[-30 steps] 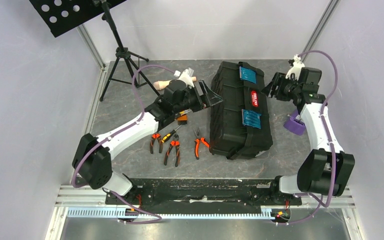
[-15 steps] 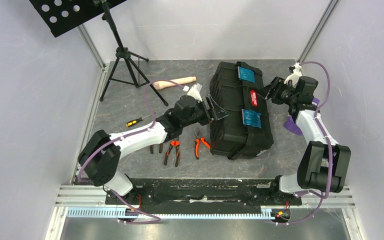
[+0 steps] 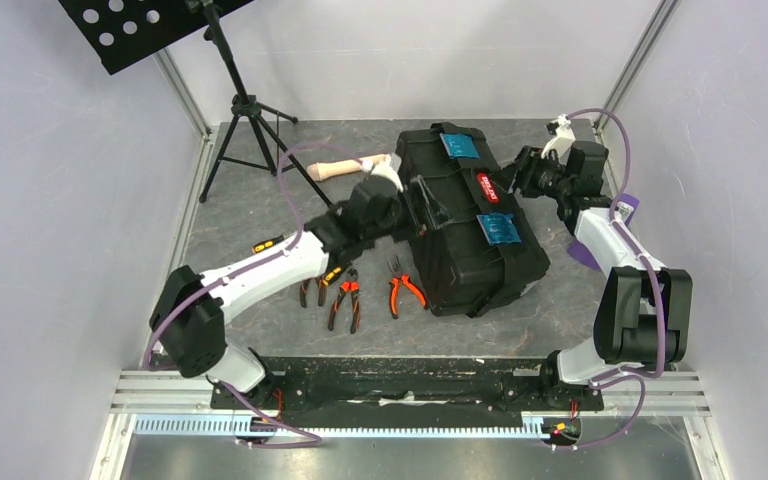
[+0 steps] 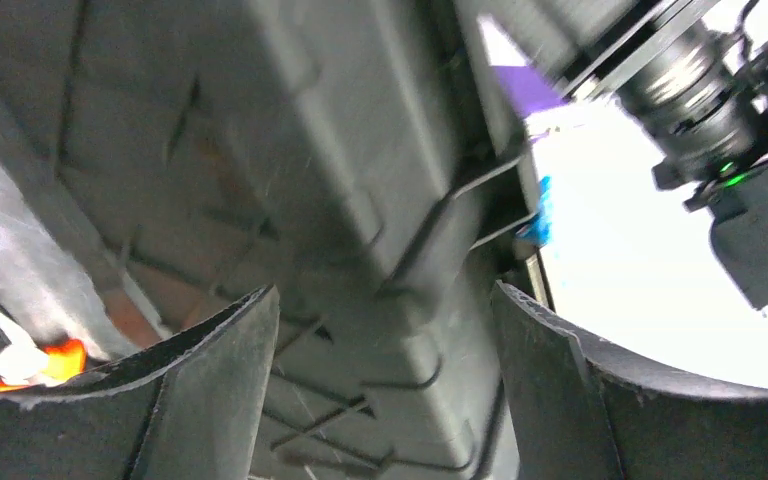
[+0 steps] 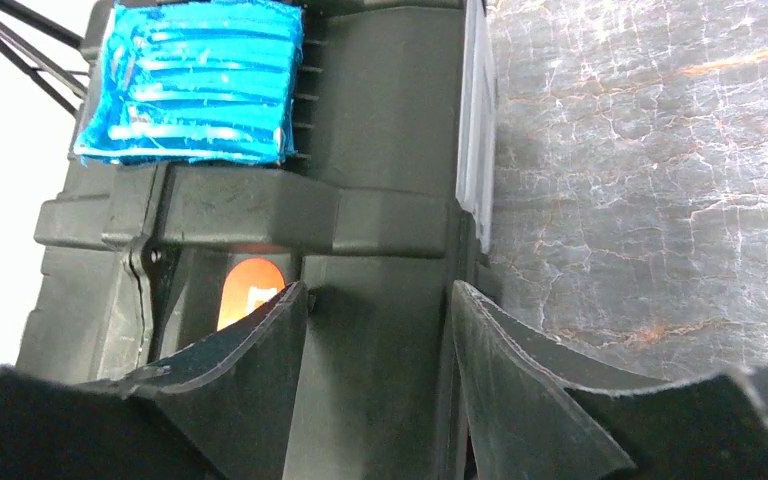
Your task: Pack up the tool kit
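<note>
The black toolbox (image 3: 465, 255) lies skewed mid-table, with blue latches (image 3: 497, 228) and a red-labelled handle (image 3: 487, 187). My left gripper (image 3: 418, 206) is open and pressed against the box's left side; that ribbed wall (image 4: 340, 150) fills the gap between the fingers (image 4: 385, 330). My right gripper (image 3: 516, 180) reaches onto the box top from the right. Its open fingers (image 5: 378, 300) straddle a black ridge of the toolbox (image 5: 380, 130) beside the orange-red label (image 5: 250, 290), below a blue latch (image 5: 190, 85). Orange and black pliers (image 3: 345, 300) and a yellow and black screwdriver (image 3: 265, 243) lie left of the box.
A beige cylindrical handle (image 3: 345, 166) lies behind my left arm. A purple object (image 3: 585, 250) sits right of the box, under my right arm. A black tripod (image 3: 250, 110) stands at the back left. The cell walls close in the table's sides.
The toolbox's far end has swung left, so the box now lies more skewed. My right gripper moved left with it. My left gripper moved down against the box's left side.
</note>
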`<action>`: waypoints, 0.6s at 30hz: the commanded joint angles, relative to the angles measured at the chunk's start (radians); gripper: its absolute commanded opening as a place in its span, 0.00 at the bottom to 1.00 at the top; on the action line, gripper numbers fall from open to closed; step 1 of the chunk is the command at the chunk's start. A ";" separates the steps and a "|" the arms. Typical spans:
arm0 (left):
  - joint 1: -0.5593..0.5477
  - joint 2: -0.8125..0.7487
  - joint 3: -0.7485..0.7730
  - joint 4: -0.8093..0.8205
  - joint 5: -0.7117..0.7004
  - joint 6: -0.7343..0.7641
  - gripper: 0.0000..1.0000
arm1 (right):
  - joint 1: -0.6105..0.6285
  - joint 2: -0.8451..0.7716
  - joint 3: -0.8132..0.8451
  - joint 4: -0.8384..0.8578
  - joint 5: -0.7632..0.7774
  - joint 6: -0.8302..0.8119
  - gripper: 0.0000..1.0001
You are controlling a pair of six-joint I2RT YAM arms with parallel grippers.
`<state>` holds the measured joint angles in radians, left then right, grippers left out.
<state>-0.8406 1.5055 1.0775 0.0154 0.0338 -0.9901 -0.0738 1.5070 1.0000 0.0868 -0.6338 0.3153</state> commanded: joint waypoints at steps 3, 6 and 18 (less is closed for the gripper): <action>0.087 0.083 0.432 -0.367 -0.069 0.215 0.84 | 0.069 0.002 0.042 -0.183 -0.004 -0.150 0.57; 0.116 0.134 0.487 -0.398 -0.093 0.222 0.84 | 0.068 -0.001 0.067 -0.214 0.043 -0.175 0.58; 0.216 0.295 0.505 -0.356 -0.082 0.220 0.84 | 0.153 -0.077 0.274 -0.341 0.305 -0.306 0.62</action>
<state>-0.6342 1.7580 1.5467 -0.3519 -0.0719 -0.8127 0.0303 1.4830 1.1507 -0.1913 -0.4362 0.0772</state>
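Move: Just off the case's left face, the left hand has the tool case's middle about 7 cm to its right, 1 cm ahead and 6 cm below. The far blue latch is some 15 cm ahead and 4 cm right at about hand height, and the orange pliers about 11 cm back, 5 cm left, on the table. From the right hand the case's middle lies 6 cm back, 7 cm left and 5 cm lower; the red label is level with the hand, 4 cm left. Hopping along the case's left side from its near half to its far half, the left hand goes forward about 12 cm and some 5 cm left, first climbing 11 cm, then sinking almost all the way back. Its fingers stay wide open as the wrist rolls and turns counter-clockwise by 10 to 15 degrees. The right hand stays close against the right side by the label, rolling about 15 degrees so its left side dips. ##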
